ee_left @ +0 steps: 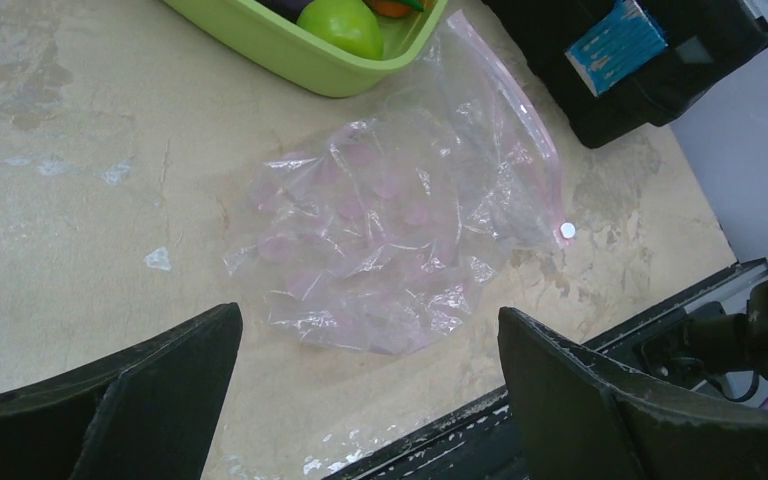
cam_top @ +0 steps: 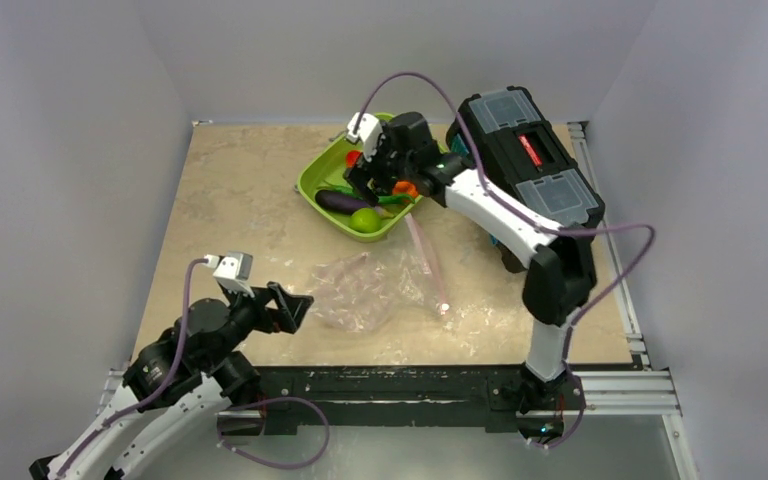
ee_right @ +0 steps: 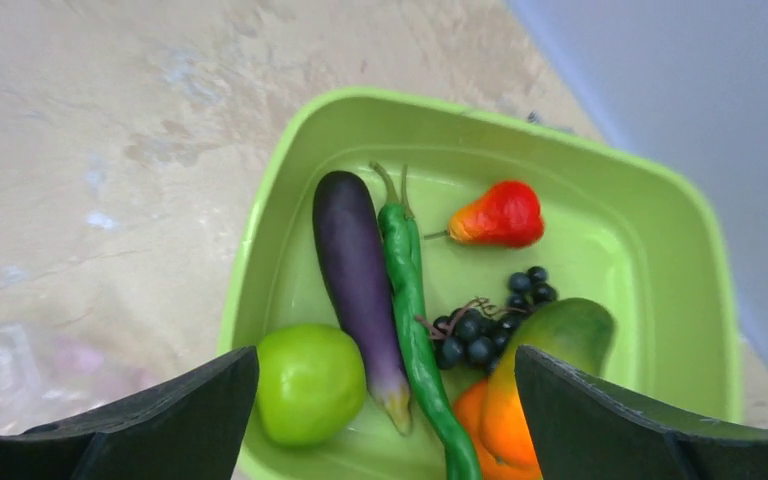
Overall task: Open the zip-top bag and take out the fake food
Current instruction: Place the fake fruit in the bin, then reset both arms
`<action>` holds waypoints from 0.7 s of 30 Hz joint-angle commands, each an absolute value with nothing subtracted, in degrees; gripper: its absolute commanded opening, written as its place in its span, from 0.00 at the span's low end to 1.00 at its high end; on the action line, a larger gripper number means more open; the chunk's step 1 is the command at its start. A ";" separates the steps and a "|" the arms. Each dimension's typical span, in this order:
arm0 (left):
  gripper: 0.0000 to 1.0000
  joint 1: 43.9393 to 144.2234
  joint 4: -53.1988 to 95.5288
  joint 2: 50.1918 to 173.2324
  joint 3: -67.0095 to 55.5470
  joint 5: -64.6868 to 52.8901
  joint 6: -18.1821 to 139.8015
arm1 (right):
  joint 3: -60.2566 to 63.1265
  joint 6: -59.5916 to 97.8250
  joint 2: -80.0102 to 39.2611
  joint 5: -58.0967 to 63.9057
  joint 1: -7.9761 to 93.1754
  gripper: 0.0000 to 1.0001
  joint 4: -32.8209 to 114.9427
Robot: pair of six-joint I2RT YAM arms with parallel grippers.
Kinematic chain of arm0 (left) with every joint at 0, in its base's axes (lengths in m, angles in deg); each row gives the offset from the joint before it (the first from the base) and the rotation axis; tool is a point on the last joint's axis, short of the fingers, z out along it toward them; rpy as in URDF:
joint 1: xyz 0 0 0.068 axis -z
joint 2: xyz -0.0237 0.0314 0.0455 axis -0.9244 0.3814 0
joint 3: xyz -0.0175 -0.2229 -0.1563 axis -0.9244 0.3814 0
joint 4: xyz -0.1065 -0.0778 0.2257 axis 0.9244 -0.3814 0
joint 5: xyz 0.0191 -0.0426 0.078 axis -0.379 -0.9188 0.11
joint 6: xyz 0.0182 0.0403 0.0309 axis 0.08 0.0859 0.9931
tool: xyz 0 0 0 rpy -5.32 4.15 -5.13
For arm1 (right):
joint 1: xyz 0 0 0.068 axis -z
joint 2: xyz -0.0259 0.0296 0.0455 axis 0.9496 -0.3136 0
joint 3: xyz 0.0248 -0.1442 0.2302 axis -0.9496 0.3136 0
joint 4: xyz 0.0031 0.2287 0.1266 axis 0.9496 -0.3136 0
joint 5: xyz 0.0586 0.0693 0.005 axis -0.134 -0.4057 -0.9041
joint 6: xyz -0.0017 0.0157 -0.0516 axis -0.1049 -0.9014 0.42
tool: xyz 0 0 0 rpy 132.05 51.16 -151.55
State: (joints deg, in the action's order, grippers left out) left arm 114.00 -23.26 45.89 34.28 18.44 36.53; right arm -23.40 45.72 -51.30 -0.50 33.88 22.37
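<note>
The zip-top bag (cam_top: pixel 375 290) lies crumpled and flat on the table, its pink zip strip (ee_left: pixel 525 130) along the right side; nothing shows inside the bag (ee_left: pixel 390 240). The fake food sits in the lime-green tray (ee_right: pixel 260 230): purple eggplant (ee_right: pixel 355 270), green pod (ee_right: pixel 407 290), red-and-yellow pear (ee_right: pixel 495 215), dark grapes (ee_right: pixel 480 330), green lime (ee_right: pixel 310 382) and an orange-and-green fruit (ee_right: pixel 535 380). My right gripper (ee_right: pixel 385 365) hangs open just above them, holding nothing. My left gripper (ee_left: pixel 370 350) is open near the bag's near edge, also empty.
A black toolbox (cam_top: pixel 530 160) stands at the back right, close to the tray (cam_top: pixel 315 180). The table's black front rail (cam_top: pixel 410 385) runs just in front of the bag. Grey walls close in the left, back and right sides.
</note>
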 commanded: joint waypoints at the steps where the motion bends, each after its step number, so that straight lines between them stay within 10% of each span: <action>1: 1.00 114.04 -23.71 46.16 28.76 19.40 37.79 | -16.39 46.67 -34.32 -2.63 34.21 0.99 24.34; 14: 1.00 113.89 -22.49 59.09 14.71 29.14 52.35 | 5.49 40.43 1.00 -16.82 56.04 0.99 23.57; 21: 1.00 103.13 -22.21 67.43 7.60 15.33 53.72 | 10.21 36.86 11.74 -14.93 64.35 0.99 20.69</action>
State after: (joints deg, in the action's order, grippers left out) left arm 109.75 -24.66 64.99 12.11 24.08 51.00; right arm 8.97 40.61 7.63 -15.61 61.62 21.47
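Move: The right hand, already empty and open, hangs over the bin; the red pear just placed lies about 9 cm ahead, level sideways and some 16 cm below. The green apple is about 4 cm back and 2 cm right of the hand, the eggplant 1 cm back and 4 cm left, both some 16 cm down; the toolbox stands roughly 34 cm right and 2 cm back. From the left hand the pear lies about 38 cm ahead, 12 cm right, 15 cm below. Touching nothing, the right hand withdraws from over the bin towards the toolbox: first it climbs nearly 20 cm while drawing back and swinging right, then travels on mostly rightward, about 24 cm right in all, fingertips tipping up and swinging clockwise, fingers wide open. The left hand, also empty and open, rises some 10 cm and then eases a little forward. ##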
